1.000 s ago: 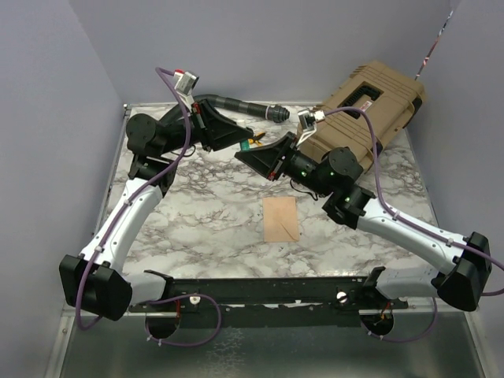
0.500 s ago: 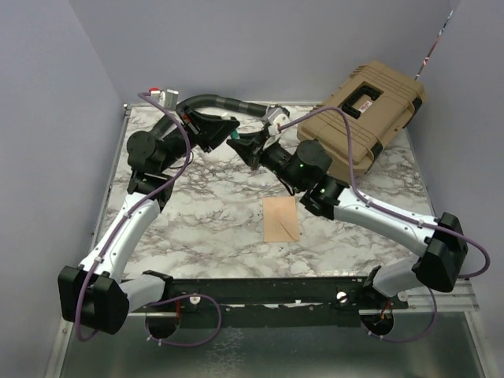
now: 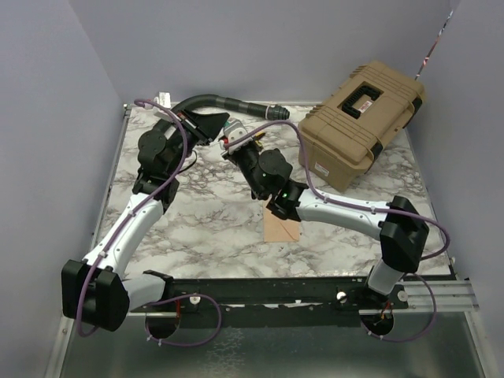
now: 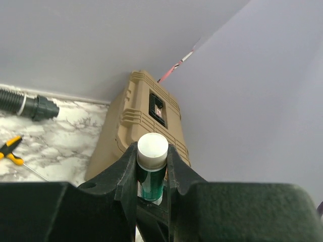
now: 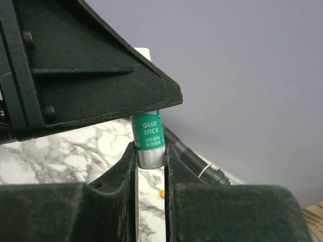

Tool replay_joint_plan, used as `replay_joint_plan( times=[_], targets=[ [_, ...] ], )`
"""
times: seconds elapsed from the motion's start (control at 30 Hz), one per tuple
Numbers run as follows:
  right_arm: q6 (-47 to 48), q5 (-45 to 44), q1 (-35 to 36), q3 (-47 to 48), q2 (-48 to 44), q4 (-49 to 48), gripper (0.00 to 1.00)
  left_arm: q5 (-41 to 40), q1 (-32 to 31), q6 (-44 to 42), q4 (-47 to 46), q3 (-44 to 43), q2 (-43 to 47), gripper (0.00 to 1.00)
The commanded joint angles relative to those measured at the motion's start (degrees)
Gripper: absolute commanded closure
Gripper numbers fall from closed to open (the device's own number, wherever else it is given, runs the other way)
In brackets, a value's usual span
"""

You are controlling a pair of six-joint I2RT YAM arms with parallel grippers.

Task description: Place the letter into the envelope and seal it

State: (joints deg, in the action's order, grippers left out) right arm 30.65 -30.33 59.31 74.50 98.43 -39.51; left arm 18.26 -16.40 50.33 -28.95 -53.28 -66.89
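A green glue stick point(image 5: 147, 132) with a white cap point(image 4: 152, 145) hangs in the air at the back of the table, held between both grippers. My left gripper point(image 4: 152, 151) is shut on its green body just below the cap. My right gripper point(image 5: 150, 151) is shut on the grey end of the same stick, its fingers pressing both sides. From above, the two grippers meet tip to tip, left gripper point(image 3: 220, 126) and right gripper point(image 3: 235, 142). The peach envelope point(image 3: 282, 231) lies flat on the marble near the front, partly covered by my right arm. The letter is out of view.
A tan hard case point(image 3: 362, 118) stands at the back right. A black corrugated hose point(image 3: 228, 104) lies along the back wall. A yellow-handled tool point(image 4: 11, 149) rests on the marble table point(image 3: 205, 213) near the hose.
My right arm swung left from beside the tan case to the back centre and closed on the glue stick's grey end. My left gripper shifted back and left with the stick.
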Motion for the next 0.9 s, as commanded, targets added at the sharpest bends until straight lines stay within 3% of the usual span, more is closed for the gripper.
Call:
replay_joint_plan(
  times=[0.0, 0.07, 0.2, 0.4, 0.6, 0.7, 0.87],
  targets=[
    [-12.66, -5.99, -3.57, 1.85, -5.57, 12.81, 0.99, 7.77, -2.24, 10.04, 1.09, -1.56, 2.04, 1.0],
    [-21.25, 1.38, -3.67, 2.7, -8.74, 19.63, 0.99, 9.04, -2.26, 8.64, 1.21, -1.15, 2.74, 0.99],
    [-36.12, 13.48, -3.76, 4.57, -12.07, 27.85, 0.99, 10.58, -2.23, 5.53, 1.26, 0.24, 4.88, 0.8],
    [-51.33, 22.68, -4.41, 3.51, -14.65, 29.54, 0.99, 14.19, -2.23, 2.15, 1.27, 0.43, 7.04, 0.64],
    [-58.07, 28.17, -4.71, 1.74, -16.83, 27.72, 0.99, 14.36, -2.25, 0.6, 1.33, 1.53, 8.39, 0.37],
    [-59.57, 29.72, -4.85, 1.04, -17.6, 27.48, 0.99, 14.79, -2.28, 0.25, 1.31, 1.85, 8.49, 0.35],
    [-58.92, 34.66, -4.99, -0.11, -18.63, 27.3, 0.99, 14.52, -2.23, -0.4, 1.26, 1.9, 8.62, 0.43]
  ],
)
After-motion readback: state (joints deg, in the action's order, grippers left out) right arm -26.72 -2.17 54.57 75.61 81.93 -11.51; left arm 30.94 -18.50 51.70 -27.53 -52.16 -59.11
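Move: Both hands already hold the glue stick high over the table, one grip above the other. Its middle is about level with the left fingertips and some 4 cm above the right ones, which pinch its base. Far below, counted from the left hand, the pliers lie roughly 18 cm ahead and 7 cm right, while the envelope is about 12 cm back and 14 cm right. The left fingers let go of the glue stick, opening wide around it partway through, while the right fingers keep their pinch on its base. Together the hands draw back towards the bases about 8 cm and rise 3 to 4 cm. The right wrist swings strongly, tipping down, rolling left side up and turning counter-clockwise, each some 30 to 40 degrees; the left turns about 15 degrees clockwise. ##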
